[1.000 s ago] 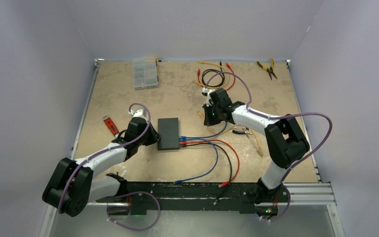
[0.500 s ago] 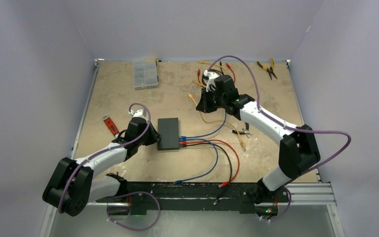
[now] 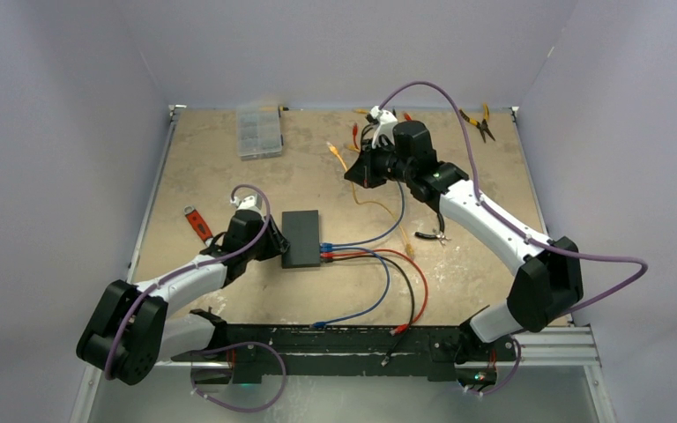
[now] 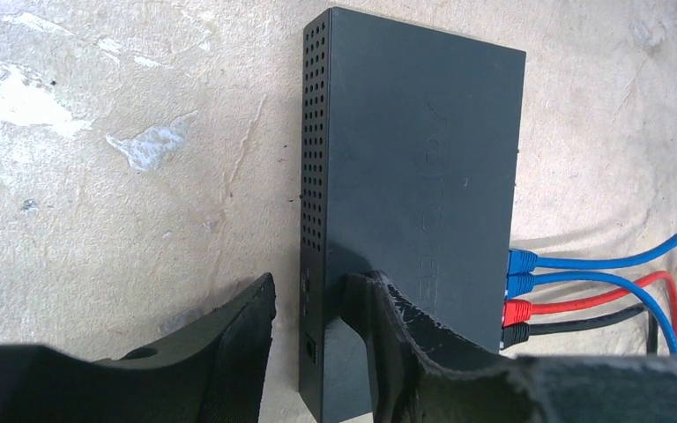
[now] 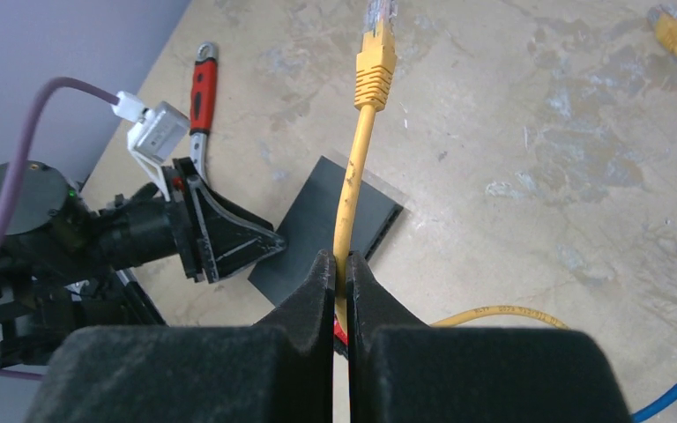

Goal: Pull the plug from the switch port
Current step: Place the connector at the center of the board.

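Observation:
The black switch (image 3: 301, 238) lies flat mid-table. Two blue plugs (image 4: 520, 270), a red plug (image 4: 516, 309) and a black plug (image 4: 513, 334) sit in ports on its right edge. My left gripper (image 3: 274, 241) straddles the switch's left edge (image 4: 317, 176). It is open: one finger rests on the top face, the other stands off the side wall. My right gripper (image 3: 358, 171) hangs over the back of the table, shut on a yellow cable (image 5: 350, 203). The cable's yellow plug (image 5: 375, 53) is free in the air, its tail trailing down (image 3: 379, 208).
A clear compartment box (image 3: 258, 132) stands at the back left and a red-handled tool (image 3: 197, 222) lies left of my left gripper. Coiled cables (image 3: 379, 134) and yellow pliers (image 3: 478, 122) lie at the back. Small pliers (image 3: 432, 235) and loose cable ends (image 3: 397, 328) lie toward the front.
My right gripper has carried the yellow cable up and toward the back left, farther from the switch. My left gripper's jaws have widened at the switch's edge.

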`<state>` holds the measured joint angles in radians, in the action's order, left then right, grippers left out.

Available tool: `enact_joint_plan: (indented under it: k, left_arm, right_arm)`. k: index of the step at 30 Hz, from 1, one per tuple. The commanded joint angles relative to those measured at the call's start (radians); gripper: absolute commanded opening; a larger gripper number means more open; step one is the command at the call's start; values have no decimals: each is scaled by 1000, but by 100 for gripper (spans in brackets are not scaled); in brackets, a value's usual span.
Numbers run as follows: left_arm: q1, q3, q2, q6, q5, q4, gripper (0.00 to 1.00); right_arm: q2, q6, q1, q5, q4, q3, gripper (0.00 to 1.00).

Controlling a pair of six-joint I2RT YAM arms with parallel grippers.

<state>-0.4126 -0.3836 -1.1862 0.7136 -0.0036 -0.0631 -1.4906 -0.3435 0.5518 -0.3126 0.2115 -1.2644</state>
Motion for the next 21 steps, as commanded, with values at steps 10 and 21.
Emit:
enact_joint_plan:
  k: [10, 21]
  left_arm:
    - [-2, 25, -31, -36, 47, 43, 52]
    - [-2, 21, -49, -37, 57, 34, 64]
  right_arm:
    - [61, -29, 4, -92, -102, -99, 0]
    - [97, -44, 4, -159, -184, -113, 0]
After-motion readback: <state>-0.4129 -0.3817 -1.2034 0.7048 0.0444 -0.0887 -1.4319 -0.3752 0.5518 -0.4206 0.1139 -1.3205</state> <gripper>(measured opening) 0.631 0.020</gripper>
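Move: My right hand, high over the board, holds the yellow cable behind its plug; the pile of unplugged cables lies about 25 cm ahead, 10 cm to the right and 23 cm below. From this hand the switch's middle is roughly 6 cm back, 13 cm left and 22 cm down. For my left hand, straddling the switch's left edge, the switch's middle is 3 cm ahead and 4 cm right, slightly below; the plugged-in connectors are level with that hand, 10 cm right. I keep the yellow cable pinched in my shut right fingers and carry it up about 7 cm, away from the board, drifting slightly left and then a little back near the end, while the wrist tilts the fingertips up by over 10 degrees. Meanwhile I spread my left fingers further apart at the switch's left edge, one outside it and one over its top, shifting that hand barely 1 cm to the right. ##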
